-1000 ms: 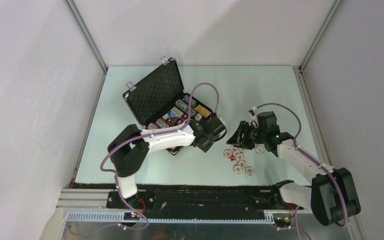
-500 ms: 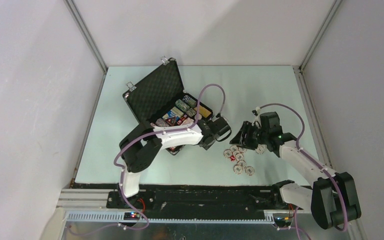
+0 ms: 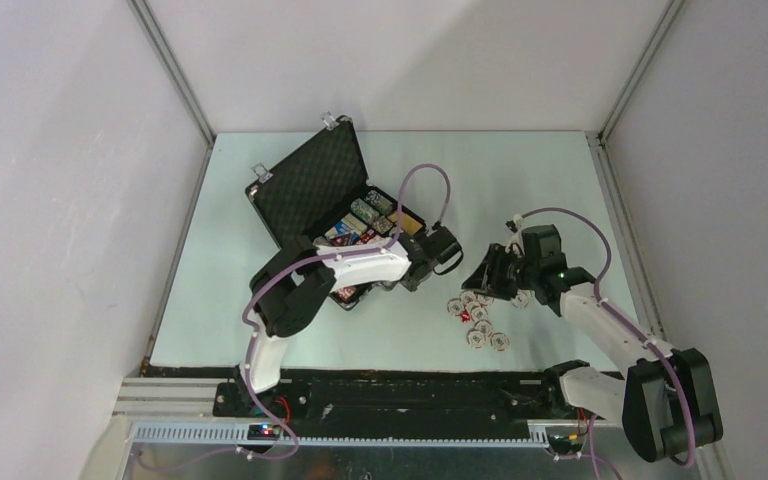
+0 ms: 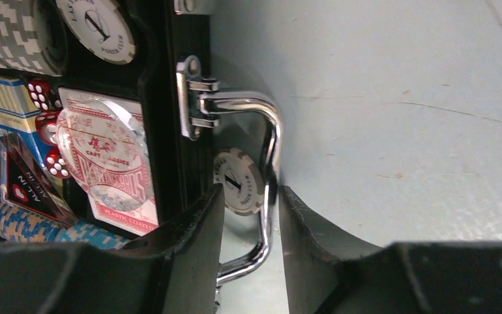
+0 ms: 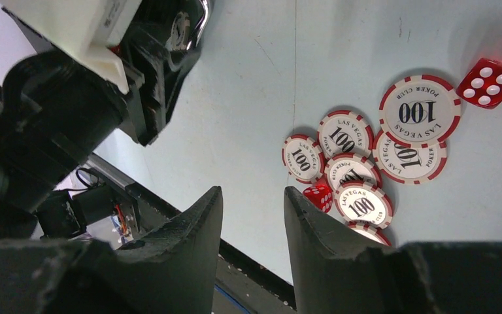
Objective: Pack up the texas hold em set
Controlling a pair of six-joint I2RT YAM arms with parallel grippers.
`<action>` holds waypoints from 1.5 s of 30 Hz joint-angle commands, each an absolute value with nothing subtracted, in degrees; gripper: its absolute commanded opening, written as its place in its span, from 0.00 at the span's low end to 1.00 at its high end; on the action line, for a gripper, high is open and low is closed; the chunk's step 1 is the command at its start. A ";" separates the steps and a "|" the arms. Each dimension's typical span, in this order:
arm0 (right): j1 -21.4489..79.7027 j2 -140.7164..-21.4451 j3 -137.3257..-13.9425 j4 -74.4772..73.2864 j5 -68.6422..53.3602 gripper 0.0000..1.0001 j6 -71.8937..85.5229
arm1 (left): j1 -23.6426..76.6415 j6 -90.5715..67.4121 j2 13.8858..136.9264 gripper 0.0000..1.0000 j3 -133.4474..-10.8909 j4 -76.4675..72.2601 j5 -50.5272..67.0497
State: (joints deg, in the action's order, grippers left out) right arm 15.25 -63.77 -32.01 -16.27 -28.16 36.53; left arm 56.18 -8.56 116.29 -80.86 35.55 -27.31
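Observation:
The black case [image 3: 310, 190] lies open at the back left, its foam lid up. Its tray holds chip rows [image 4: 13, 33], a red card deck [image 4: 114, 163] and red dice [image 4: 39, 95]. My left gripper [image 3: 403, 277] [image 4: 250, 193] is open and straddles the chrome handle [image 4: 271, 150], which runs close to the right finger. A white chip [image 4: 236, 182] lies on the table beside the handle. Several red-and-white chips [image 3: 475, 315] [image 5: 359, 157] and two red dice [image 5: 489, 83] lie loose on the table. Just above them my right gripper [image 3: 480, 275] [image 5: 253, 193] hangs open, holding nothing.
White walls close in the table on three sides. A black strip and metal rail [image 3: 360, 395] run along the near edge, seen also as the dark table edge [image 5: 170, 203]. The left arm's wrist [image 5: 104, 85] sits close to my right gripper.
The left arm has pushed in toward the case and its jaws have narrowed around the handle. The right gripper has closed a little and barely shifted.

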 commanded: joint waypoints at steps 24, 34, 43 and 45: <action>14.63 -62.58 -31.46 -16.03 -28.31 0.41 35.70 | 54.40 -9.09 105.73 0.00 -82.21 39.27 -27.26; 14.67 -62.93 -31.46 -15.43 -28.96 0.41 35.90 | 54.20 -9.41 101.40 0.00 -81.96 39.26 -29.08; 14.09 -63.84 -31.46 -14.03 -29.96 0.41 35.92 | 47.08 -5.02 97.37 0.00 -82.93 35.14 -25.75; 14.05 -64.38 -31.66 -13.33 -30.63 0.41 36.20 | 45.97 -3.60 98.74 0.00 -84.26 34.58 -26.71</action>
State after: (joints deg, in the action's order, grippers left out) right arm 14.35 -63.61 -31.57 -16.32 -29.04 36.47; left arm 49.23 -7.14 100.03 -81.06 37.41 -26.35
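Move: The loose grey "1" chip sits between the case and its handle, about 1 cm ahead, 1 cm left and 1 cm below my left hand. The handle bar is close beside it, 1 cm back and 1 cm right of the hand. In the case, the red card deck lies roughly 5 cm ahead and 6 cm left, level with the hand; the tray's grey chip is 10 cm straight ahead. From my idle right hand the loose chip is some 6 cm ahead, 23 cm left and 7 cm down. I close my left fingers from almost half open, right down at the handle, and pinch the loose grey chip on edge while the hand stays nearly still. Then I lift it about 11 cm, the fingers shutting fully as they rise, and finally swing forward and left, a few centimetres each way, over the open case, tilting some 15 degrees. ##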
